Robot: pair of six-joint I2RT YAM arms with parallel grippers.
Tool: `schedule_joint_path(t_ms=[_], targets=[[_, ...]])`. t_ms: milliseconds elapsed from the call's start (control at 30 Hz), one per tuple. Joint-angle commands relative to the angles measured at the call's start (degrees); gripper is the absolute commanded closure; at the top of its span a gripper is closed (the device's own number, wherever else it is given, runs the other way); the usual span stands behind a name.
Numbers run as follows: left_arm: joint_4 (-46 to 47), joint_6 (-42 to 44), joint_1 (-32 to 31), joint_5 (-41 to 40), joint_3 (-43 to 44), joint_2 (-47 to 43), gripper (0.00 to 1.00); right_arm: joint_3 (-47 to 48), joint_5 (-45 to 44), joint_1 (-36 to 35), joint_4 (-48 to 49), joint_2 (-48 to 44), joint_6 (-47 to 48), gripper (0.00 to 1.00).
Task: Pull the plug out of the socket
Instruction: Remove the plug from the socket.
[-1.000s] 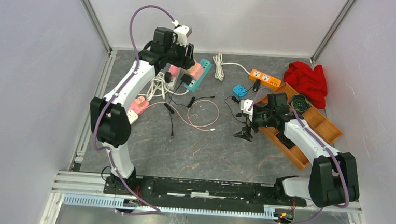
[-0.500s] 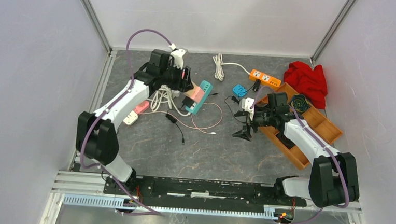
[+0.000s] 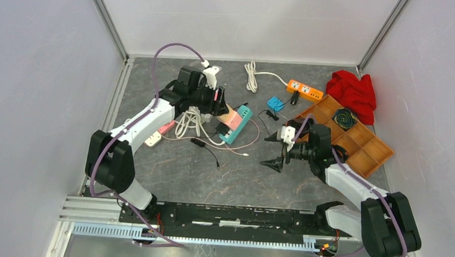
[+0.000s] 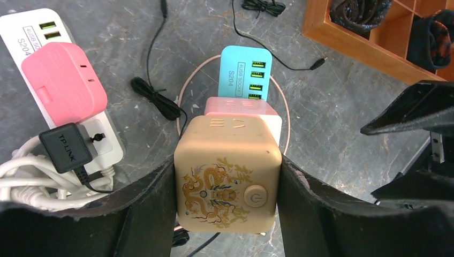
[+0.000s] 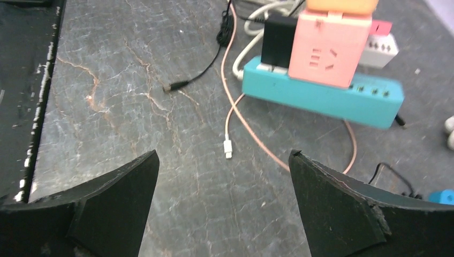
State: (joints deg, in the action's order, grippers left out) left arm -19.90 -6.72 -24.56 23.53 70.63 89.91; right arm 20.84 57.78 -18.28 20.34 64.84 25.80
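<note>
My left gripper is shut on a beige cube plug with a dragon print and a power button. That cube sits on a pink cube adapter, which is plugged into the teal socket strip. In the top view the left gripper holds this stack over the teal strip at mid-table. My right gripper stands open just right of it, nothing between its fingers. The right wrist view shows the teal strip, the pink cube and a black adapter ahead of the open right gripper.
A white strip with a pink plug and a black adapter lies to the left among white cords. A pink cable loops under the teal strip. A wooden tray, an orange strip and a red cloth lie to the right.
My left arm has carried the cube stack and teal strip from the back toward the table's middle. The right gripper has shifted nearer and slightly left, still open.
</note>
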Motion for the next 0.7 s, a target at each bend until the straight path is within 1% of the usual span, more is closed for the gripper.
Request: schedule_joint_path(t_ms=[0, 133, 267, 367, 500, 667], targets=[[1.6, -7.4, -0.9, 5.5, 0.2, 0.7, 0.98, -3.6, -10.8, -5.6, 22.3, -1.4, 0.0, 0.02], [1.4, -9.8, -1.8, 4.9, -0.1, 1.4, 0.98, 0.0, -18.8, -10.7, 25.8, 0.9, -0.5, 0.02], [3.0, -12.1, -1.9, 5.0, -2.8, 1.2, 0.98, 3.1, -24.6, -14.1, 29.4, 4.5, -5.9, 0.02], [2.7, -12.8, -2.8, 5.5, -3.2, 1.7, 0.98, 3.7, -29.4, -16.6, 29.1, 6.8, -8.3, 0.02], [2.4, -13.8, -3.6, 5.6, -3.0, 1.5, 0.98, 3.4, -36.7, -17.8, 30.9, 10.0, -11.9, 0.02], [2.8, -14.3, -4.5, 5.2, -3.5, 0.8, 0.98, 2.9, -39.2, -20.0, 34.5, 14.3, -12.4, 0.02]])
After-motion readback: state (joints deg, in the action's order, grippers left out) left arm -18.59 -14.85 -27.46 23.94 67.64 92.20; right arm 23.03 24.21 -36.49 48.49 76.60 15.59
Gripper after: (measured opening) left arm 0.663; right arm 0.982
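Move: The left hand already grips the cream plug of the stack; the teal strip beneath lies about 6 cm to its right, 4 cm back and 5 cm lower. From the right hand the strip is some 12 cm left, 10 cm ahead, about level. The pink plug sits 11 cm ahead, 14 cm left and 2 cm up from the right hand, the black plug 8 cm ahead, 17 cm left and 1 cm up. The open right hand arcs some 6 cm left and forward towards the strip while the left lowers it. ##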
